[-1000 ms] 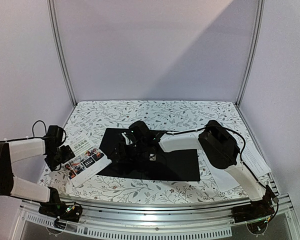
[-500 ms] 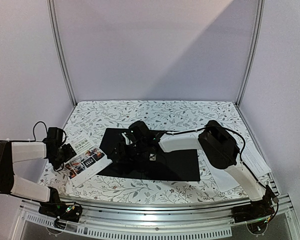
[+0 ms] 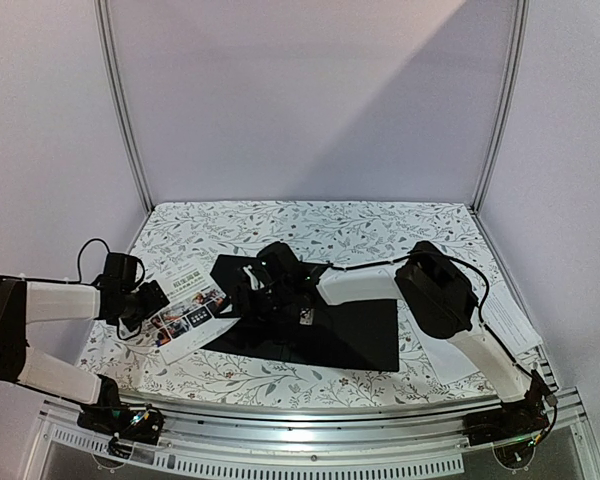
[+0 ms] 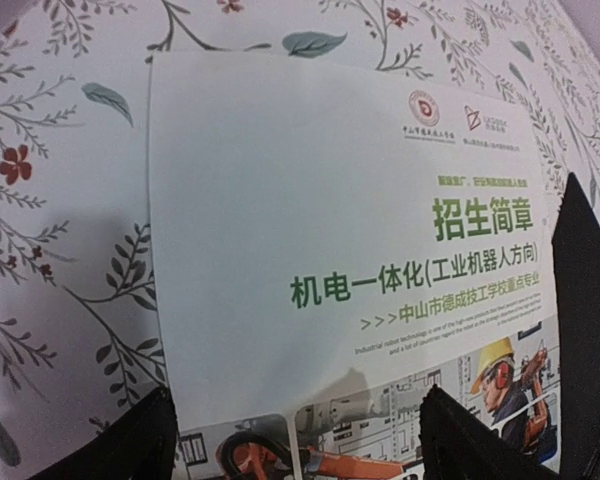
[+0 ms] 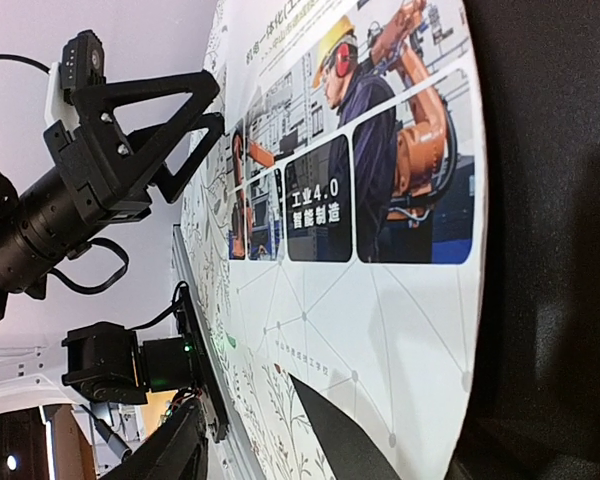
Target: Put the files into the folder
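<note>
The folder (image 3: 360,325) lies open in the middle of the table, black inside up; it also shows as folder (image 4: 585,260) and folder (image 5: 550,250). A colour leaflet (image 3: 190,308), one of the files, lies flat to its left with its right edge at the folder. My left gripper (image 3: 152,300) stands open astride the leaflet's left end, and the leaflet (image 4: 330,250) fills the space under the left gripper (image 4: 298,400). My right gripper (image 3: 242,295) reaches across the folder and is open low over the leaflet (image 5: 380,200), as the right gripper (image 5: 270,450) view shows.
More white sheets (image 3: 510,318) lie at the right edge of the table, one partly under the right arm (image 3: 445,355). A floral cloth (image 3: 310,225) covers the table. The metal rail (image 3: 310,415) runs along the front, with frame posts at the back corners.
My left gripper has moved right and the leaflet has slid with it toward the folder. Its jaws have narrowed slightly. The right arm has barely moved.
</note>
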{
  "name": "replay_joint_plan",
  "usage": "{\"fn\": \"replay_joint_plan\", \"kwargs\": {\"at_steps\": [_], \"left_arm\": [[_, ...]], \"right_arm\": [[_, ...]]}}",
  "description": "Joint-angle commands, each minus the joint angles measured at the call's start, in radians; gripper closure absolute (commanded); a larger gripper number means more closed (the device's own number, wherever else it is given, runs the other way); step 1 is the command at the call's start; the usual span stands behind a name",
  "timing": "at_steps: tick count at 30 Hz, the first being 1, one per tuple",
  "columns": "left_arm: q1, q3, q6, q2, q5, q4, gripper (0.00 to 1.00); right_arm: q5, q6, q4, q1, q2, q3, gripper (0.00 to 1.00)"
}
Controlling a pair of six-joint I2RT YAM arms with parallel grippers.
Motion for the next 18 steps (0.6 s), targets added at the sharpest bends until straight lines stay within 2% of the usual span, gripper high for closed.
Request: {"fn": "replay_joint_plan", "kwargs": {"at_steps": [1, 4, 6, 9, 11, 14, 18], "left_arm": [[-0.026, -0.034, -0.040, 0.039, 0.109, -0.109, 0.16], [-0.027, -0.033, -0.037, 0.034, 0.104, -0.115, 0.16], [-0.027, -0.032, -0.034, 0.028, 0.097, -0.121, 0.16], [-0.027, -0.022, -0.021, 0.017, 0.090, -0.136, 0.16], [-0.027, -0.005, -0.006, 0.009, 0.049, -0.157, 0.15], [-0.028, 0.029, 0.022, -0.015, 0.009, -0.189, 0.14], [-0.032, 0.089, 0.060, -0.045, -0.042, -0.225, 0.14]], "right_arm": [[0.010, 0.003, -0.024, 0.010, 0.030, -0.027, 0.41], [0.027, -0.001, -0.008, 0.009, 0.008, -0.049, 0.59], [0.037, -0.004, 0.000, 0.004, -0.003, -0.055, 0.76], [0.049, -0.015, 0.014, -0.003, -0.006, -0.055, 0.95], [0.054, -0.038, 0.018, -0.007, -0.018, -0.058, 1.00], [0.090, -0.093, 0.014, -0.011, -0.067, -0.084, 1.00], [0.141, -0.149, 0.041, -0.028, -0.178, -0.198, 1.00]]}}
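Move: The printed file's middle is about 10 cm to the right hand's left, level fore-and-aft and some 3 cm lower; its right-hand edge already runs up between the open fingers. The open black folder's middle lies roughly 15 cm to the right hand's right, 1 cm nearer the base and 4 cm below. From the left hand, the file's middle is about 7 cm right, 4 cm back and 1 cm below. Downward first, about 2 cm, the right hand shuts its fingers from roughly two-thirds open and pinches the file's right-hand edge over the folder's left part, then starts drawing it some 2 cm to the right. The left hand stays low at the file's outer side with fingers wide open, easing back about 1 cm towards the end. ##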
